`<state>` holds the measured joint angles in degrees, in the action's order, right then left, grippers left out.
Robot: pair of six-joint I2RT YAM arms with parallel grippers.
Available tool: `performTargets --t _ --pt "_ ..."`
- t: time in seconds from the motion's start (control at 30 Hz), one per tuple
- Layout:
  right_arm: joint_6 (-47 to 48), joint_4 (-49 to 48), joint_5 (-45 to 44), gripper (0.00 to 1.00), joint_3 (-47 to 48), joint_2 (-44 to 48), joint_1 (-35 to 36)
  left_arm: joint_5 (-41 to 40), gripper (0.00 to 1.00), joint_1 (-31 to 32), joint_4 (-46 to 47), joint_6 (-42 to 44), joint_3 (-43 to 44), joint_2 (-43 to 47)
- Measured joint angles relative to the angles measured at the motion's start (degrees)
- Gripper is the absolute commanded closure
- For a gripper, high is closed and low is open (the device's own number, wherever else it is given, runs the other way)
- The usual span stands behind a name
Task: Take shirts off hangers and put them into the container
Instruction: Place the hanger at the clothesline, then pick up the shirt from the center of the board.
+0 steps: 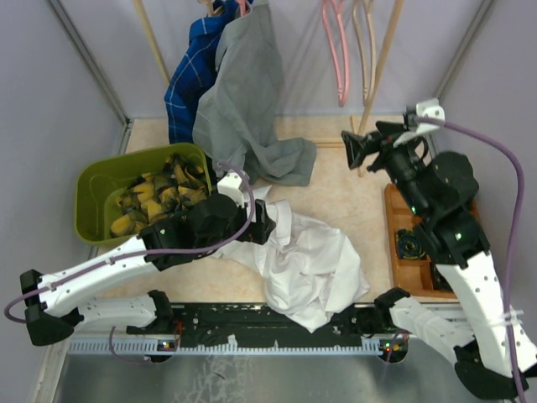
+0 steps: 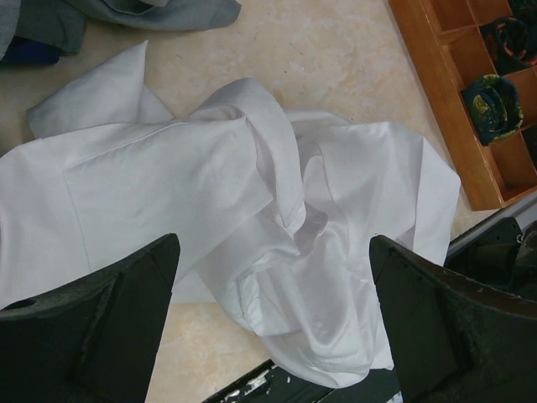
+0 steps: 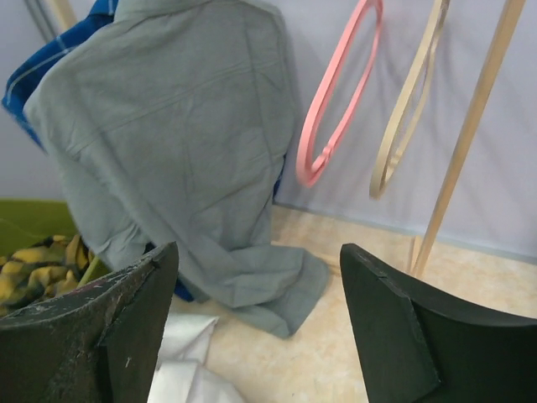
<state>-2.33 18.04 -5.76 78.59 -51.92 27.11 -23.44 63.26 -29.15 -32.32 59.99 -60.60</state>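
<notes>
A white shirt [image 1: 310, 260] [image 2: 252, 210] lies crumpled on the table. My left gripper [image 1: 262, 220] [image 2: 273, 319] hovers open well above it, holding nothing. The yellow-and-black patterned shirt [image 1: 159, 200] [image 3: 33, 256] sits in the olive-green container [image 1: 92, 180] [image 3: 25, 220]. On the rack hangs a grey shirt [image 1: 243, 92] [image 3: 176, 126], its tail resting on the table, with a blue checked shirt [image 1: 189, 84] [image 3: 59, 59] behind it. Bare pink [image 1: 336, 50] [image 3: 336, 92] and wood-coloured hangers [image 1: 367, 50] [image 3: 411, 109] hang to the right. My right gripper [image 1: 351, 147] [image 3: 260, 319] is open and empty in the air, facing the grey shirt.
An orange divided tray [image 1: 393, 252] [image 2: 436, 84] of dark rolled-up items stands at the right, under my right arm. Straight wooden rack poles [image 1: 382, 59] [image 3: 470, 126] rise at the back. Part of the white shirt drapes over the table's near edge.
</notes>
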Motion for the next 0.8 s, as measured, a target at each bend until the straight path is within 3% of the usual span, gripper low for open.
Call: performTargets --t 0.2,0.37,0.53,0.8 --pt "-5.2 -2.2 1.7 0.22 -16.9 14.2 0.0 1.4 0.01 -0.5 0.4 2.0 1.2 -2.2" --pt "-14.4 0.7 -0.7 0.22 -28.9 22.9 0.0 4.4 0.01 -2.4 0.1 5.6 7.8 -9.8" --pt "-24.1 5.9 -3.2 0.22 -36.8 26.0 0.0 7.7 0.01 -3.0 -1.6 7.3 13.0 -20.5" --pt "-29.8 6.8 -3.9 0.18 -38.5 24.8 0.0 8.0 0.0 -3.0 -16.5 6.3 22.1 -46.9"
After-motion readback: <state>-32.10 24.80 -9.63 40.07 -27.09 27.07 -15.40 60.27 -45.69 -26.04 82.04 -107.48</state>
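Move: The white shirt lies crumpled on the table under the open left hand, its middle about 7 cm to the right, level fore and aft and some 21 cm below. The green container is around 31 cm left of this hand and 13 cm ahead; the wooden tray is about 38 cm right and 4 cm ahead. From the empty right hand, the shirt is roughly 9 cm back, 8 cm left and 44 cm down, and the hung pink hanger about 20 cm ahead and 10 cm up. Wide-open left fingers come down astride a fold of the white shirt: the hand first swings right and a little forward, then plunges some 18 cm, tipping about 45 degrees to point steeply down, without closing. The already free right hand backs about 5 cm away from the pink hanger and sinks some 22 cm, open, its fingers tipping down. ##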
